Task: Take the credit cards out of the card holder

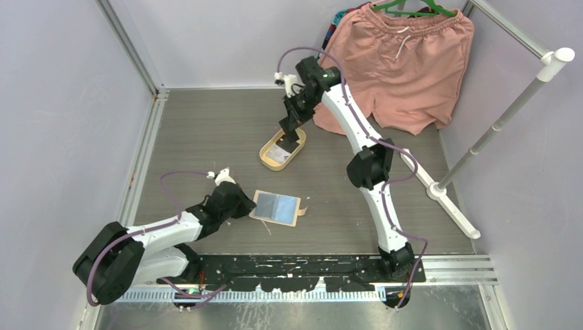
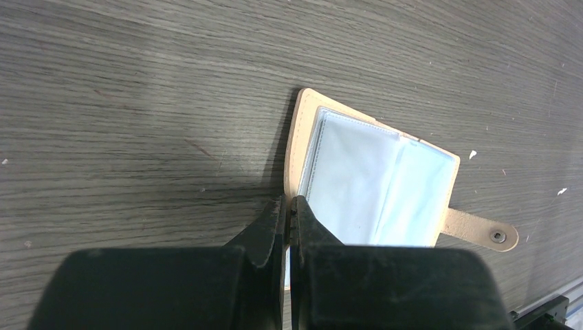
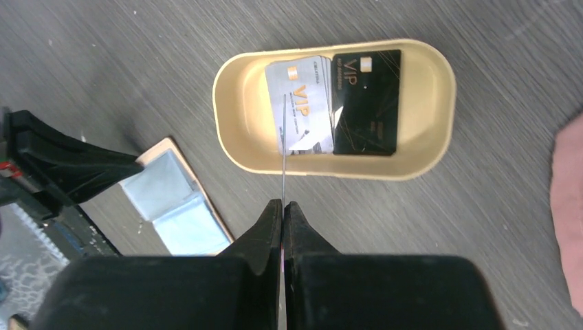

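Note:
The card holder [image 1: 277, 207] lies open on the table, a beige-tan cover with pale blue-grey pockets [image 2: 375, 182] and a snap tab [image 2: 481, 230]. My left gripper [image 2: 289, 201] is shut on the holder's left edge, low against the table [image 1: 249, 206]. My right gripper [image 3: 283, 204] is shut on a thin credit card [image 3: 283, 151], seen edge-on and hanging over the cream-yellow tray [image 3: 440, 89]. A white credit card [image 3: 300, 103] and a black one [image 3: 366, 103] lie flat in that tray. From above, the right gripper [image 1: 287, 135] sits just over the tray [image 1: 265, 157].
Pink shorts [image 1: 399, 62] hang at the back right, and their edge shows in the right wrist view [image 3: 567, 206]. A white rack pole [image 1: 509, 110] slants along the right side down to a foot [image 1: 454, 203]. The left arm [image 3: 62, 165] lies beside the holder [image 3: 172, 199].

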### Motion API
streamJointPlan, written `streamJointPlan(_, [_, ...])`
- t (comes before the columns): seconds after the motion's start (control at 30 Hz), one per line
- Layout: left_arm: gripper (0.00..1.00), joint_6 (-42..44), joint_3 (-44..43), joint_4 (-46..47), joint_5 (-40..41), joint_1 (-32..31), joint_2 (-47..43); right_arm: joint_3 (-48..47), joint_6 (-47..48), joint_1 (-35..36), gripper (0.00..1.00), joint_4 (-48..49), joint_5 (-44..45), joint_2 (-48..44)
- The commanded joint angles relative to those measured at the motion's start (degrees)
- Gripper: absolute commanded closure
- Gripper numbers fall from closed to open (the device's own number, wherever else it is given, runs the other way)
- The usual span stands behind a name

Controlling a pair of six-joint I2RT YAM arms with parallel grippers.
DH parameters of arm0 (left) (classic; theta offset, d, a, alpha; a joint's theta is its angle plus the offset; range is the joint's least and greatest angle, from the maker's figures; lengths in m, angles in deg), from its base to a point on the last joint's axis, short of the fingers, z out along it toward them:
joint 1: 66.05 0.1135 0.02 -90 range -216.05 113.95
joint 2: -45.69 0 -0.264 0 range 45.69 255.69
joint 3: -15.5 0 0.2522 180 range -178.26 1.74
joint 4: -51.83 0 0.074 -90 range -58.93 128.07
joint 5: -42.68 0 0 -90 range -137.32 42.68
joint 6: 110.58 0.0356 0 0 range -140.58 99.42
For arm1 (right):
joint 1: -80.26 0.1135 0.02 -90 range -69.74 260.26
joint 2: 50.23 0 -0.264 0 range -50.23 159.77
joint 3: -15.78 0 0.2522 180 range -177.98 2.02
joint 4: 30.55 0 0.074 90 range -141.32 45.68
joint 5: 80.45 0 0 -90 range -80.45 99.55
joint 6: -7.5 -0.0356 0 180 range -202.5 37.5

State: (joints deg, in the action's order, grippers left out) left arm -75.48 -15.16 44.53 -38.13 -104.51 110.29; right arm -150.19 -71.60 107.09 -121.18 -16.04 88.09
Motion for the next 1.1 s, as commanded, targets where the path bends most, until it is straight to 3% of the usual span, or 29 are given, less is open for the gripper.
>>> streamJointPlan(0.0, [1.0, 2.14, -1.46, -2.01, -0.58, 0.47, 0.96, -0.17, 1.95, 1.38, 0.99, 6.56, 2.54, 2.81])
streamJointPlan(0.27, [1.0, 2.59, -1.45, -2.6, -0.97, 1.89, 0.9, 3.93, -0.04, 1.12, 0.99, 16.88, 6.45, 3.11])
streamJointPlan(0.8, [1.0, 3.3, -2.51, -1.1, -2.86, 3.33, 4.03, 8.96, 3.33, -0.58, 0.99, 16.19, 9.14, 4.83])
streamJointPlan(1.07, [1.0, 3.39, -2.52, -1.19, -3.03, 3.6, 4.2, 18.05, 3.01, -1.42, 0.99, 18.85, 9.06, 0.65])
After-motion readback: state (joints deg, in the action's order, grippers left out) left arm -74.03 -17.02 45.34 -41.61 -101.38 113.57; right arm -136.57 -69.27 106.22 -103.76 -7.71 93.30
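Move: Some 15 cm below the right hand, about 4 cm ahead and 3 cm to its left, lies the black card already in the tray, the spot for the dark card it holds. The pale cards lie level with the hand and 6 cm to its left at the same depth; the open card holder is about 18 cm back, 6 cm left. From the left hand the black card lies roughly 21 cm ahead and 10 cm right, about level. Lowering the pinched dark card into the tray, the right hand sinks about 10 cm and reaches some 5 cm forward: first a quick dip drifting left, then level forward, then down again while easing back right towards the black card. The fingers keep their grip and the wrist barely tilts; the left fingers stay shut at the card holder's left edge. ##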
